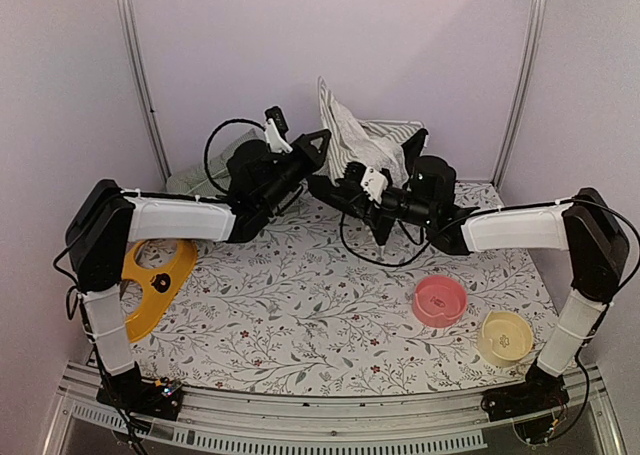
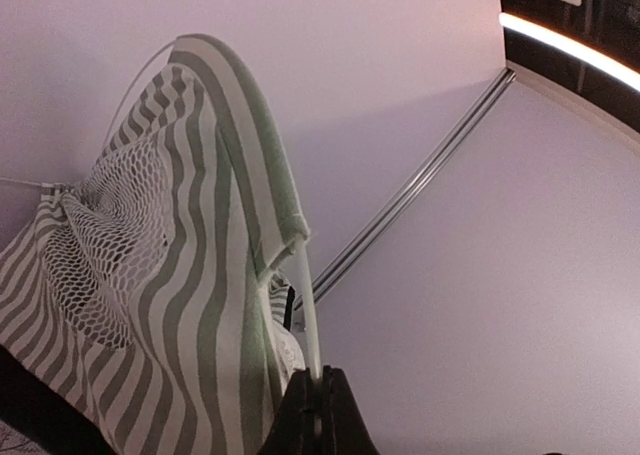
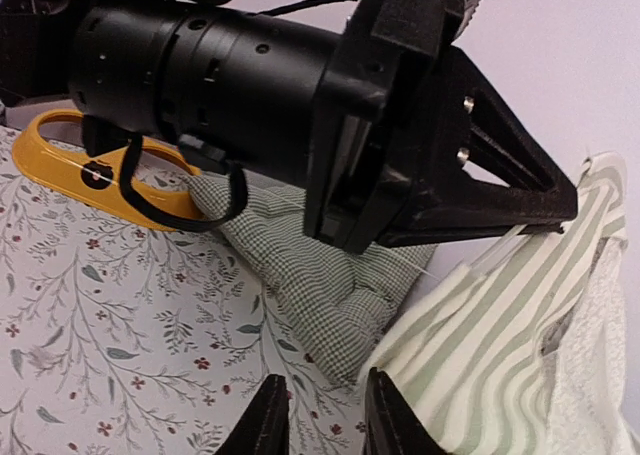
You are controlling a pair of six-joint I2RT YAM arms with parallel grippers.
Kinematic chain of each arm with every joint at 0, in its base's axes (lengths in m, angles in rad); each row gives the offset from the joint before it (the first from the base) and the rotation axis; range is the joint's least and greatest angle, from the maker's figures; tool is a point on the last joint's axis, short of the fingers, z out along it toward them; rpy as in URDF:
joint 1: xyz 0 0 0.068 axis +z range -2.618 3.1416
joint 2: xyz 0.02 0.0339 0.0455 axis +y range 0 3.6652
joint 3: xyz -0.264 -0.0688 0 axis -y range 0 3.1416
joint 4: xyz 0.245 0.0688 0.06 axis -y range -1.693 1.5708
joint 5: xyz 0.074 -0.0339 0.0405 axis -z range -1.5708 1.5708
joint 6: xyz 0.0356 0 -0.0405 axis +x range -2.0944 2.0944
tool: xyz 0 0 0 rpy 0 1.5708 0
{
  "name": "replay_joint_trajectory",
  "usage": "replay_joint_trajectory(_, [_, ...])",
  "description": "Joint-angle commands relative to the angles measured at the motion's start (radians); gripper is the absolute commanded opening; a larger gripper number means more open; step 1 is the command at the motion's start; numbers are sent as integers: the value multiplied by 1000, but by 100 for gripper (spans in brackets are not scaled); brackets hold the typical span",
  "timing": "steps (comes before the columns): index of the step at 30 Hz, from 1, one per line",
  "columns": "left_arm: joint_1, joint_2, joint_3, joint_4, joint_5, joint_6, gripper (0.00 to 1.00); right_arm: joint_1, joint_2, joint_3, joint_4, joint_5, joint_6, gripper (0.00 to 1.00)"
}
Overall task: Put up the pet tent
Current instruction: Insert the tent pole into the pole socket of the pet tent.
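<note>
The pet tent (image 1: 362, 140), green-and-white striped with white mesh, is held crumpled above the table. In the left wrist view its fabric (image 2: 190, 275) rises in an arch, and a thin white pole (image 2: 305, 295) comes out of the sleeve. My left gripper (image 2: 322, 380) is shut on that pole's end. From the top it (image 1: 322, 140) sits at the tent's left edge. My right gripper (image 3: 325, 420) is open, high over the tablecloth, with nothing between its fingers. Its right finger (image 3: 388, 415) lies against the tent's striped hem (image 3: 500, 345). From above it (image 1: 328, 188) is just in front of the left gripper.
A green checked cushion (image 3: 320, 285) lies under the left gripper, beside the tent. A yellow plastic piece (image 1: 155, 280) is at the left edge. A pink bowl (image 1: 440, 300) and a cream bowl (image 1: 505, 337) sit front right. A black cable (image 1: 380, 255) loops over the cloth.
</note>
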Motion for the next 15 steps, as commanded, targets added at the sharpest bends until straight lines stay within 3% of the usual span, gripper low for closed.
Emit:
replay_joint_trajectory(1, [55, -59, 10, 101, -28, 44, 0, 28, -14, 12, -141, -143, 30, 35])
replay_joint_trajectory(5, [55, -57, 5, 116, -23, 49, 0, 28, -20, 31, -159, -88, 76, 46])
replay_joint_trajectory(11, [58, -39, 23, 117, 9, 42, 0, 28, -93, -11, -187, -56, 138, 54])
replay_joint_trajectory(15, [59, -21, 30, 133, 13, 45, 0, 21, -145, -2, -242, 31, 274, 61])
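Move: The tent's middle lies about 11 cm ahead of my right hand, some 5 cm to its right and a little above. The pillow is some 33 cm left of that hand and 24 cm farther out, the pink bowl about 25 cm right and 11 cm back, both roughly 25 cm below. My left hand has the sleeve mouth about 5 cm ahead and slightly higher, with the tent's middle 10 cm to its right and some 6 cm lower. I draw my right hand back about 3 cm and down nearly as far, away from the tent's near edge, then let it rise a little at the end, opening its fingers wider and tipping them some 10–15 degrees downward. My left hand keeps its pinch on the tent pole by the sleeve mouth and shifts left and up about 3 cm, slightly forward, then holds there. ##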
